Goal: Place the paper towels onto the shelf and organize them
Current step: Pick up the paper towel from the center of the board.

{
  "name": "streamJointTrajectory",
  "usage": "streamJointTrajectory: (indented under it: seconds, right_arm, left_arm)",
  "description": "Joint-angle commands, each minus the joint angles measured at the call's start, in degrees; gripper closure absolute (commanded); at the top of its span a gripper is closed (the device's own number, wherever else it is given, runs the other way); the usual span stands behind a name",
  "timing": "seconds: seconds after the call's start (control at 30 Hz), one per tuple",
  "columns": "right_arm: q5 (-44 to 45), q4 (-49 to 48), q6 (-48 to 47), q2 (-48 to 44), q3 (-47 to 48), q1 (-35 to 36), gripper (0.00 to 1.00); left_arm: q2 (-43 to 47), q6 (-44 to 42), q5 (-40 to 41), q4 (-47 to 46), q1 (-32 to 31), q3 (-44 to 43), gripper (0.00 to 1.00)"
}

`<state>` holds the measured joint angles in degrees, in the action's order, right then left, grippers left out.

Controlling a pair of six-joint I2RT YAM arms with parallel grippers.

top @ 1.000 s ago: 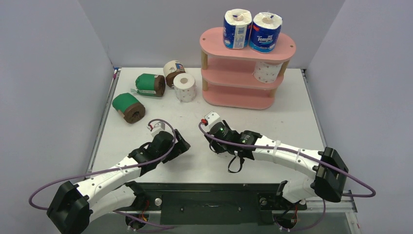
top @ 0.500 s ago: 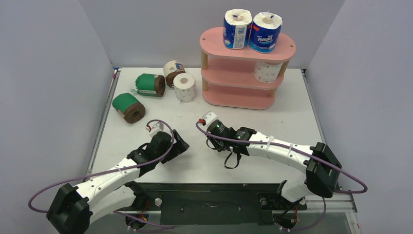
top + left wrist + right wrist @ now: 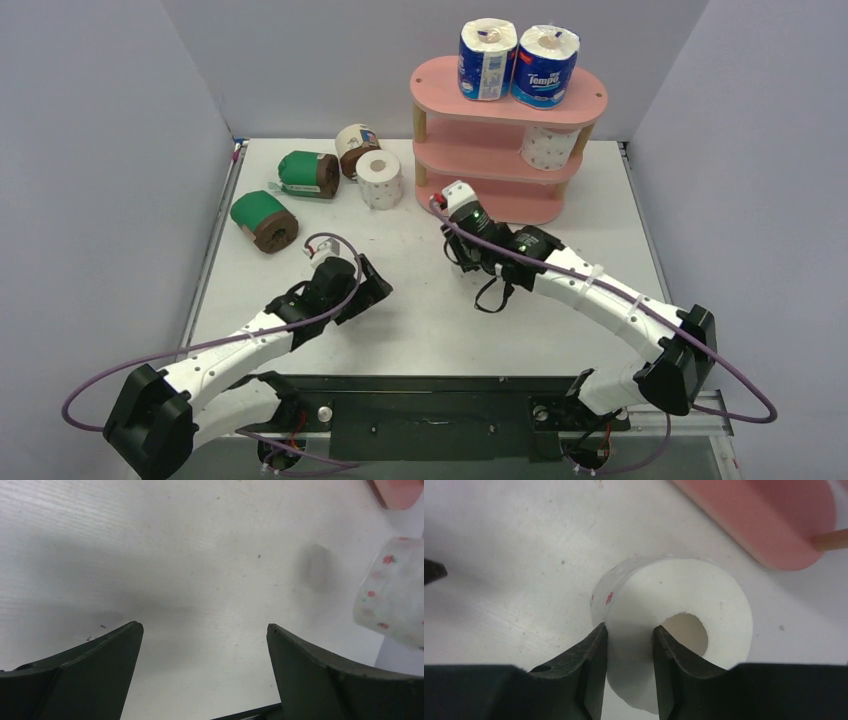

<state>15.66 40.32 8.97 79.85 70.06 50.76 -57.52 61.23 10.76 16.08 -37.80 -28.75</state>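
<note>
My right gripper (image 3: 630,627) is shut on the wall of a white, pink-dotted paper towel roll (image 3: 674,610), one finger in its core hole and one outside. In the left wrist view that roll (image 3: 395,595) hangs just above the table. The pink shelf (image 3: 450,80) stands at the back, close beyond the right gripper (image 3: 468,258). Two blue-white rolls (image 3: 487,58) (image 3: 546,64) sit on its top tier and a dotted white roll (image 3: 550,147) on the middle tier. My left gripper (image 3: 202,626) is open over bare table (image 3: 370,290).
Loose on the table's back left lie an upright white roll (image 3: 380,178), a cream-wrapped brown roll (image 3: 355,148) and two green-wrapped rolls (image 3: 310,173) (image 3: 265,220). Grey walls close in the table on three sides. The shelf's bottom board (image 3: 774,520) lies just ahead of the held roll.
The right jaws closed on the dotted roll, then the right arm carried it back and right toward the shelf. The left arm crept slightly forward, still open.
</note>
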Motion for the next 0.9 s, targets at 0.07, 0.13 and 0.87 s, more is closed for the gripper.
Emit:
streamJointTrajectory:
  seconds: [0.07, 0.13, 0.87]
  right_arm:
    - [7.62, 1.36, -2.06, -1.03, 12.69, -7.01, 0.83]
    - [8.21, 2.1, -2.71, 0.92, 16.7, -8.49, 0.84]
    - [8.05, 3.93, -6.42, 15.97, 40.36, -15.56, 0.84]
  left_arm:
    - [-4.6, -0.41, -1.94, -7.96, 0.37, -8.01, 0.06]
    - [-6.75, 0.29, -2.15, -10.81, 0.41, -8.74, 0.06]
    - [-27.53, -22.4, -8.3, -71.47, 1.03, -14.43, 0.03]
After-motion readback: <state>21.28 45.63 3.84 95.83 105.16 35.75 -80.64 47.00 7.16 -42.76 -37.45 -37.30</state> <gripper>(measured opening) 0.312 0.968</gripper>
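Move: The right gripper already holds the patterned paper towel by its rim, clear of the table. The free part of the middle shelf lies about 30 cm ahead of it, 8 cm right and 2 cm lower. The towel already on that shelf is some 32 cm ahead, 20 cm right and 3 cm up; the top board is 33 cm ahead, 9 cm right and 14 cm up. From the empty left gripper, the free part is roughly 33 cm ahead, 25 cm right and 8 cm up. Keep the right gripper's pinch on the paper towel and carry it forward about 15 cm towards the middle shelf, rising 12 cm early and then travelling nearly level, while the wrist tips up and turns some 15 degrees clockwise. Bring the open left gripper up, forward and to the right towards the shelf, tilting its fingers up by about 40 degrees until nearly level. ##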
